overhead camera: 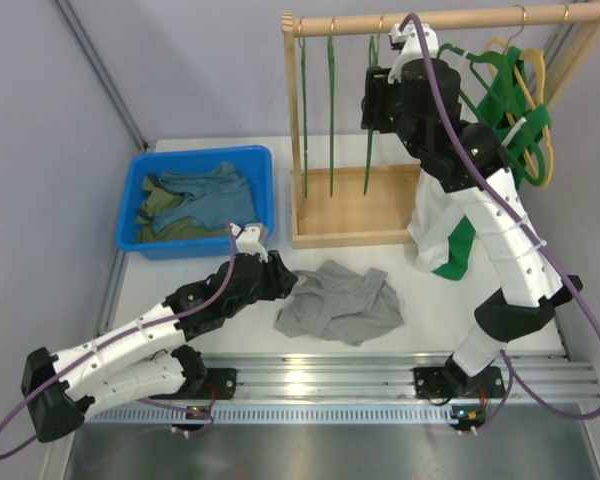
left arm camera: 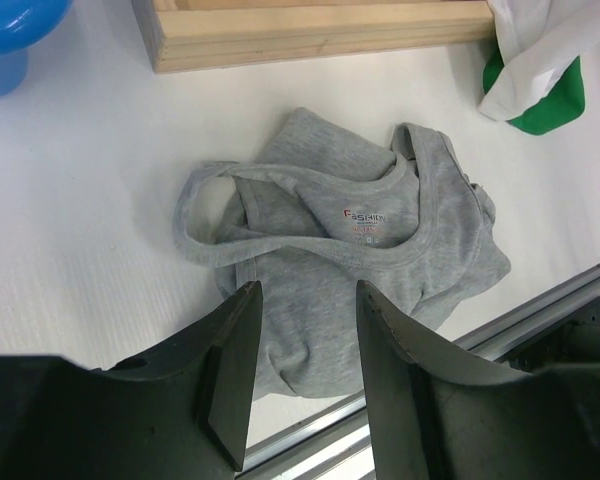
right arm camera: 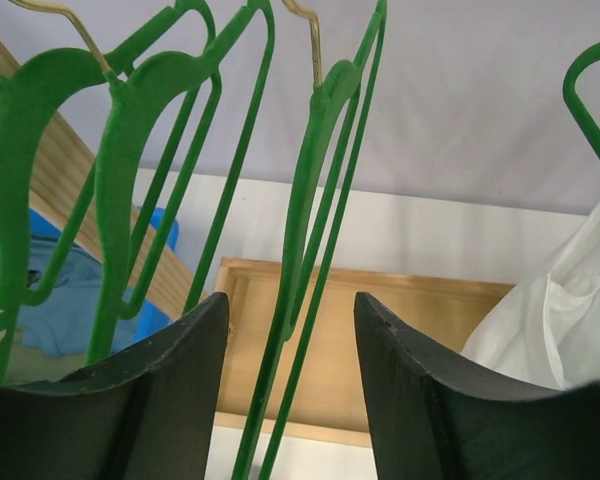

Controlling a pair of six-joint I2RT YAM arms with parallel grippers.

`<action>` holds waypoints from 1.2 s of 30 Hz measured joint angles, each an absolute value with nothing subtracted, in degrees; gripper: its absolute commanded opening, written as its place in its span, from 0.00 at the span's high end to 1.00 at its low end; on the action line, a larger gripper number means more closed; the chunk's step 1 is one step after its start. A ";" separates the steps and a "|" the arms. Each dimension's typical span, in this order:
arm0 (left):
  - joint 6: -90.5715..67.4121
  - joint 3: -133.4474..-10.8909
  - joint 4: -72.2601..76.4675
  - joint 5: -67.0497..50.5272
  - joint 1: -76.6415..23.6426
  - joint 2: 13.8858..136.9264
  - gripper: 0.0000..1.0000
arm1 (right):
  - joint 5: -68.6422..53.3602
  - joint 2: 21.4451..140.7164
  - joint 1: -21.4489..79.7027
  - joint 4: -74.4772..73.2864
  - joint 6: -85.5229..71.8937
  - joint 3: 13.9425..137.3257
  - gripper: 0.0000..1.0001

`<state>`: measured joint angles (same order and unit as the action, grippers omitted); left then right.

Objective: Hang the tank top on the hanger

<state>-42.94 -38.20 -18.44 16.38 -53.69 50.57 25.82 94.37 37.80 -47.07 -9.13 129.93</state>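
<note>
The light grey tank top (overhead camera: 340,302) lies crumpled on the white table in front of the rack; in the left wrist view the tank top (left arm camera: 350,250) shows its straps and neck label. My left gripper (overhead camera: 285,280) is above its left edge, and its part-open fingers (left arm camera: 305,290) hold no cloth. The hanger (overhead camera: 371,120), thin and green with a gold hook, hangs third from the left on the rail. My right gripper (overhead camera: 377,100) is raised to it. Its open fingers (right arm camera: 290,300) stand either side of the hanger's (right arm camera: 310,200) wires with gaps on both sides.
A blue bin (overhead camera: 198,160) of teal and olive clothes sits at the back left. The wooden rack (overhead camera: 430,20) also carries two more thin green hangers (overhead camera: 317,110), thick green hangers (overhead camera: 500,95), a yellow hanger (overhead camera: 535,80) and a white top (overhead camera: 435,215). An aluminium rail (overhead camera: 380,375) runs along the near edge.
</note>
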 measured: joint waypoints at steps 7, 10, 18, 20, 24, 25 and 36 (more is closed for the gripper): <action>-42.96 -38.20 -18.70 16.67 -53.69 49.91 0.53 | 26.85 95.81 37.80 -47.59 -8.29 129.29 0.58; -42.96 -38.20 -19.03 16.99 -53.69 49.69 0.53 | 27.22 95.88 37.80 -47.66 -7.88 128.84 0.60; -43.00 -38.20 -19.40 17.43 -53.69 49.60 0.53 | 27.86 95.88 37.80 -47.64 -7.44 126.21 0.63; -43.16 -38.20 -19.40 17.41 -53.69 49.63 0.53 | 27.99 95.90 37.80 -47.75 -7.40 125.84 0.64; -43.22 -38.20 -19.40 17.43 -53.69 49.60 0.53 | 28.14 95.90 37.80 -47.70 -7.09 125.64 0.67; -43.24 -38.20 -19.40 17.43 -53.69 49.60 0.53 | 28.27 95.90 37.80 -47.68 -7.05 125.64 0.68; -43.38 -38.09 -19.88 17.45 -53.69 49.10 0.53 | 28.86 95.90 37.80 -47.64 -6.17 125.62 1.00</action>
<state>-43.38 -38.09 -19.88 17.45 -53.69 49.10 28.86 95.90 37.80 -47.64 -6.17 125.62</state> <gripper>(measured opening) 0.473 0.078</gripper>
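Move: The rightmost of the three empty green hangers already runs edge-on between the right hand's open fingers; its middle lies about 6 cm ahead, 1 cm to the left and 4 cm below. Level with it in reach and height, the second hanger hangs some 9 cm to the hand's left, and the white top about 17 cm to its right. From the idle left hand the rightmost hanger is some 24 cm ahead, 16 cm right and 27 cm up. The rightmost empty hanger gets pinched on its side nearer the robot: the right hand sinks about 4 cm along it, easing 1 to 2 cm forward and rolling its left side slightly down. The hand then stays put while the fingers, closing since the descent began, draw nearly shut on the green bar. ##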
